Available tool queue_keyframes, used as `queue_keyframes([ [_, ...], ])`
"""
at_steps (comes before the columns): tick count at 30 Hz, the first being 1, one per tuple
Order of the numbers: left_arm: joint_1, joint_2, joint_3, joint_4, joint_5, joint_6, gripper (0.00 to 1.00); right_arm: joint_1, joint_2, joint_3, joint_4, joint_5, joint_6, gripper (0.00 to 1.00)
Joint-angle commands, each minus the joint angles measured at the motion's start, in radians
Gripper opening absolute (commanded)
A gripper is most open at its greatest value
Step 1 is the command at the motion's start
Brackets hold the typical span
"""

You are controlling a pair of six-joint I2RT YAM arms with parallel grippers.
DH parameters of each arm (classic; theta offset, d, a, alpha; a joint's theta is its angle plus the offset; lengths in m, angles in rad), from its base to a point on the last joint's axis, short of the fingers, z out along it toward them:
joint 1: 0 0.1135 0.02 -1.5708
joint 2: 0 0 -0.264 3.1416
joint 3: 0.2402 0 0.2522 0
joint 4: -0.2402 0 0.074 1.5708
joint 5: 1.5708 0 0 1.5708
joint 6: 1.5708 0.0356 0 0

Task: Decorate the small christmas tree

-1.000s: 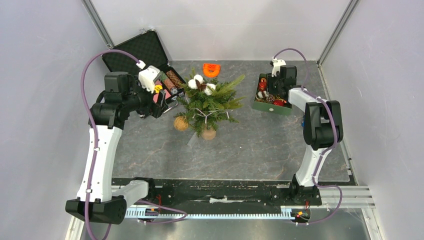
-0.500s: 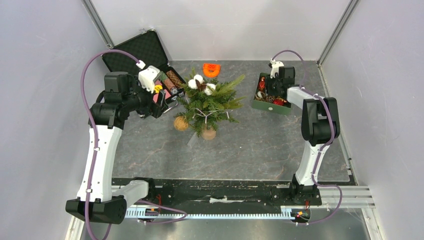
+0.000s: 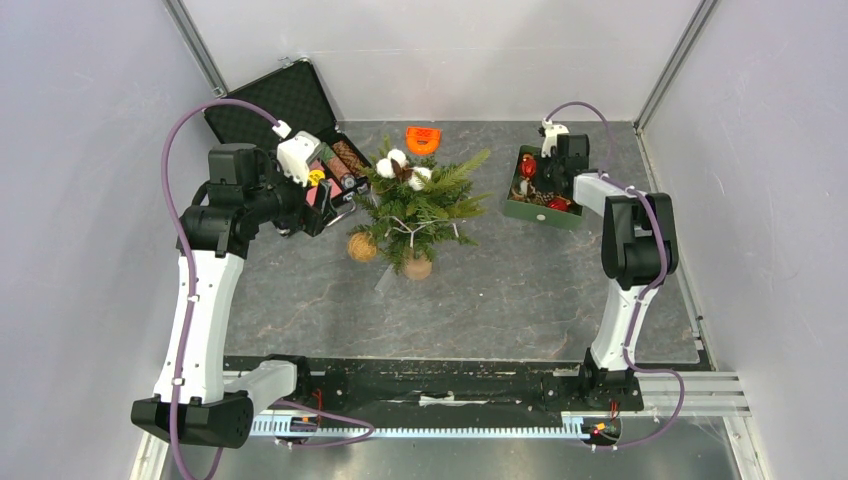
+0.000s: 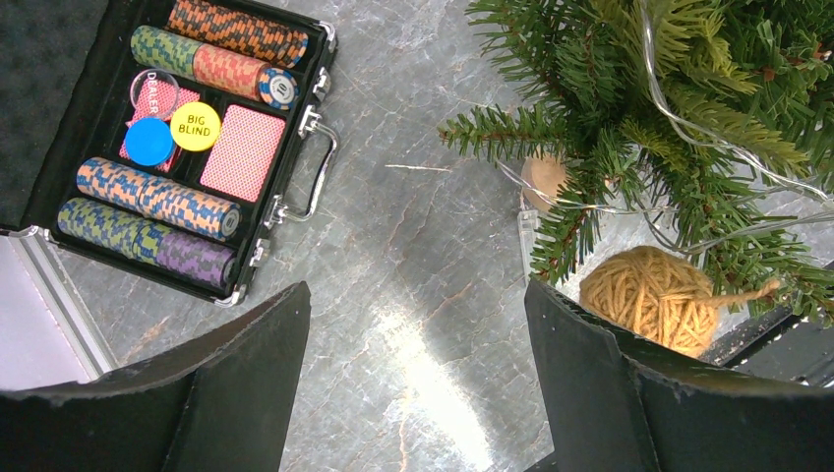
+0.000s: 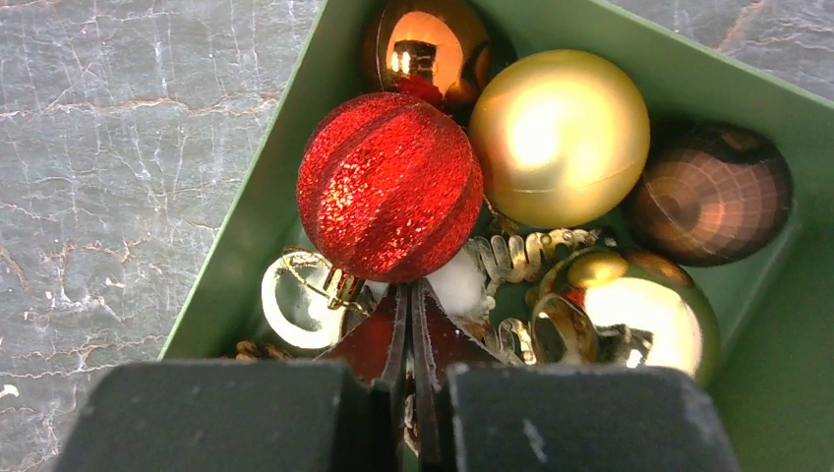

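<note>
The small christmas tree (image 3: 425, 205) stands mid-table on a tan stump (image 3: 418, 268), with white cotton bolls (image 3: 398, 163) and a clear wire in its branches; its green boughs (image 4: 629, 128) fill the upper right of the left wrist view. My left gripper (image 3: 322, 200) (image 4: 415, 295) hovers open and empty over bare table between the tree and a chip case. My right gripper (image 3: 543, 175) (image 5: 408, 292) is shut inside a green box (image 5: 256, 226), its tips right under a red glitter ball (image 5: 388, 182) by its gold cap. Whether they pinch its hanger is hidden.
The green box (image 3: 535, 213) also holds a gold ball (image 5: 556, 138), a copper ball (image 5: 428, 44), a brown ball (image 5: 708, 192) and small bells. An open poker chip case (image 4: 285, 187) (image 3: 290, 105) lies left of the tree. A twine ball (image 3: 362, 246) (image 4: 644, 295) sits by the stump. An orange object (image 3: 423, 137) lies behind the tree.
My right gripper has shifted slightly farther into the green box and its jaws have closed. The left arm and the tree have not moved.
</note>
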Motion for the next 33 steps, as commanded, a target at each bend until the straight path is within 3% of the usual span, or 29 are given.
queue_keyframes([
  [1, 0.004, -0.008, 0.042, -0.002, 0.035, -0.005, 0.85, -0.004, -0.127, 0.013, -0.018, 0.072, -0.006, 0.00],
  [6, 0.003, -0.015, 0.049, -0.003, 0.041, -0.003, 0.85, 0.000, -0.299, -0.055, -0.007, 0.176, -0.044, 0.00],
  [14, 0.005, -0.032, 0.062, -0.019, 0.060, 0.016, 0.85, 0.003, -0.468, -0.138, 0.062, 0.158, -0.033, 0.00],
  [18, 0.004, -0.039, 0.110, -0.053, 0.096, 0.037, 0.85, 0.005, -0.566, -0.155, 0.072, 0.011, -0.017, 0.00],
  [20, 0.003, -0.037, 0.155, -0.062, 0.129, 0.033, 0.85, 0.006, -0.657, -0.214, 0.152, -0.099, 0.028, 0.00],
  [27, 0.002, 0.000, 0.221, -0.050, 0.335, -0.049, 0.85, 0.080, -0.974, -0.279, 0.361, -0.271, 0.186, 0.00],
  [33, -0.002, -0.015, 0.185, 0.005, 0.385, -0.112, 0.84, 0.336, -1.223, -0.588, 0.724, -0.214, 0.339, 0.00],
])
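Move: The right hand is down in the green box, shut on the stem of a cotton sprig. The tree it is for has its middle about 30 cm to the left, some 19 cm nearer the base and 15 cm higher. The twine ball is roughly 43 cm left and 20 cm back; the orange scoop some 30 cm left and 11 cm ahead; the glittery red ball about 4 cm ahead and 4 cm left. From the left hand, the tree's middle is about 17 cm right, 4 cm ahead, 10 cm lower. Keeping the cotton sprig's stem pinched in its shut fingers, the right hand draws the sprig out of the box, first almost straight up, then faster up and back with a late swing left to the tree's side: about 40 cm up, over 20 cm back. Its fingers tip up some 60 degrees and turn left. The empty, open left hand rises about 8 cm, easing right and back and turning slightly clockwise. ##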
